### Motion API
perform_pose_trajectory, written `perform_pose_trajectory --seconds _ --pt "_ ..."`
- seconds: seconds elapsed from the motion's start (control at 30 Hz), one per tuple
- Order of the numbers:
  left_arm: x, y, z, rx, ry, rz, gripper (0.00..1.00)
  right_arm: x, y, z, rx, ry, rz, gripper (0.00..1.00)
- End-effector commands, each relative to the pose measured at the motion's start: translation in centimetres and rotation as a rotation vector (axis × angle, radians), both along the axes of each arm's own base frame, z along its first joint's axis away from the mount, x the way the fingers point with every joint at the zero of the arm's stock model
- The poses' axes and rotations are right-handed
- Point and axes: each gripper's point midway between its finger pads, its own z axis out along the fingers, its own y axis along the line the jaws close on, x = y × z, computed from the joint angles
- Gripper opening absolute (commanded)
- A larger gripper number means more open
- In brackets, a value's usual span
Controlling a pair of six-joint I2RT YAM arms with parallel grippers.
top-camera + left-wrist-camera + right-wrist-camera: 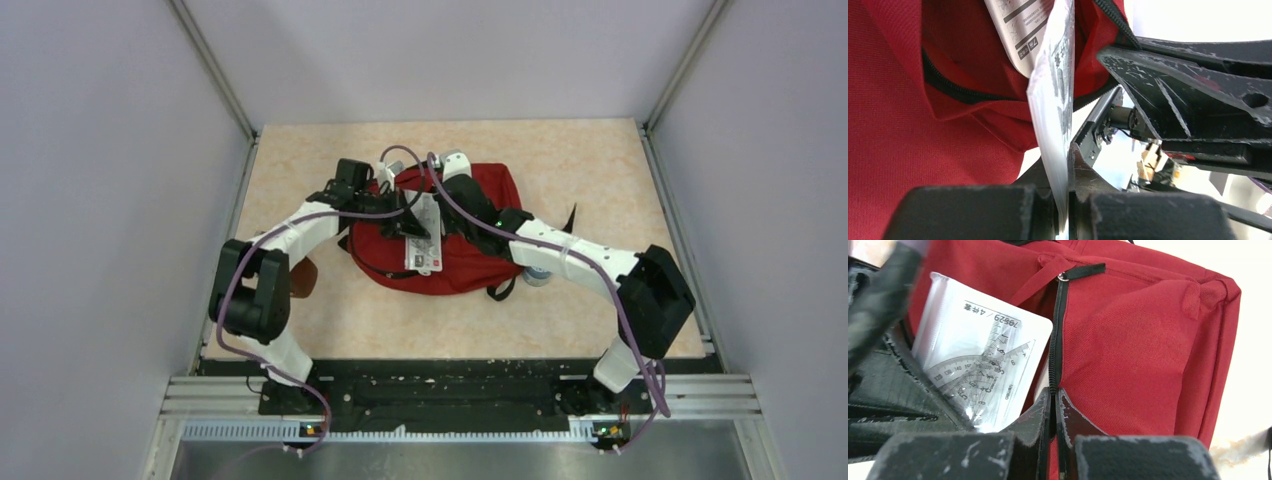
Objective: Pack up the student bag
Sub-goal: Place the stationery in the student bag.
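The student bag [470, 268], a red backpack, lies in the middle of the table with its zipped opening gaping. My left gripper [1068, 150] is shut on a clear plastic pack of rulers and a protractor [1053, 95], held edge-on at the bag's [908, 130] opening. From above, the pack [424, 238] lies slanted across the bag, with the left gripper [397, 207] on its left. My right gripper [1054, 395] is shut on the black zipper edge [1056, 340] of the bag [1133, 350], right beside the pack [978, 355]. In the top view the right gripper [440, 197] sits over the bag's upper middle.
A small brown pouch [305, 278] lies by the left arm's elbow. A grey roll-like object [537, 276] pokes out under the right forearm next to the bag. Metal frame rails [215, 75] and plain walls close in the table on three sides.
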Motion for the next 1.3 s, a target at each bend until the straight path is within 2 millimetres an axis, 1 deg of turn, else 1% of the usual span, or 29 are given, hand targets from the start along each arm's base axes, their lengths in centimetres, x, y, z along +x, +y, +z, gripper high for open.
perform_pose_trajectory --seconds 0.0,0.1,0.17,0.33,0.4,0.57,0.67,0.73,0.83,0.9,0.97,1.03,1.1,1.13,1.27 --pt "-0.2 -0.9 0.0 -0.066 0.042 -0.09 0.0 0.7 -0.2 3.5 0.088 -0.086 -0.008 0.0" --pt "-0.2 -1.4 -1.8 -0.058 0.094 -0.109 0.0 0.5 0.2 3.7 0.114 -0.09 0.011 0.0" --pt "-0.2 -1.9 -2.6 -0.048 0.11 -0.124 0.01 0.3 0.4 3.6 0.122 -0.086 0.022 0.0" --pt "-0.1 -2.3 -4.1 -0.031 0.171 -0.134 0.05 0.2 0.7 3.5 0.135 -0.08 0.032 0.0" --pt "1.0 -2.4 -4.4 -0.022 0.147 -0.092 0.06 0.1 0.7 3.4 0.145 -0.082 0.037 0.0" --pt "4.5 -3.8 -3.9 -0.094 0.096 -0.014 0.07 -0.2 1.0 2.6 0.161 -0.064 0.047 0.0" --pt "5.8 -4.2 -3.9 -0.092 0.076 -0.001 0.12 -0.6 0.7 2.2 0.168 -0.055 0.045 0.0" --pt "6.5 -4.0 -3.9 -0.064 0.049 0.013 0.18 -0.9 0.5 1.9 0.174 -0.049 0.044 0.0" --pt "7.4 -2.8 -4.4 0.06 -0.012 0.065 0.33 -1.2 0.2 1.3 0.178 -0.039 0.038 0.0" --pt "7.6 -1.5 -4.4 0.146 -0.067 0.102 0.47 -1.3 0.2 1.2 0.184 -0.037 0.034 0.0" --pt "7.8 -0.1 -4.1 0.225 -0.118 0.155 0.66 -1.4 0.1 1.1 0.186 -0.036 0.031 0.0" --pt "7.5 1.1 -3.5 0.276 -0.157 0.193 0.76 -1.4 0.1 1.3 0.19 -0.037 0.031 0.0" --pt "7.0 2.1 -3.1 0.313 -0.188 0.219 0.84 -1.5 0.1 1.4 0.191 -0.038 0.034 0.0" --pt "6.6 2.8 -3.0 0.336 -0.197 0.234 0.86 -1.5 0.1 1.5 0.193 -0.039 0.034 0.0" --pt "4.3 4.5 -3.3 0.395 -0.195 0.262 0.89 -1.6 -0.2 1.6 0.19 -0.04 0.029 0.0"
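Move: The left hand already pinches the stationery packet; the bag's open zip mouth lies about 5 cm to its right, 3 cm ahead and 7 cm below, with the white case inside, roughly 7 cm right, 2 cm ahead and 11 cm below that hand. The right hand already pinches the zip edge; the mouth is about 3 cm to its left, level fore and aft, and 3 cm below. Left lowers the stationery 4 cm, then goes 6 cm forward into the mouth, opens, backs off; right holds zip. ##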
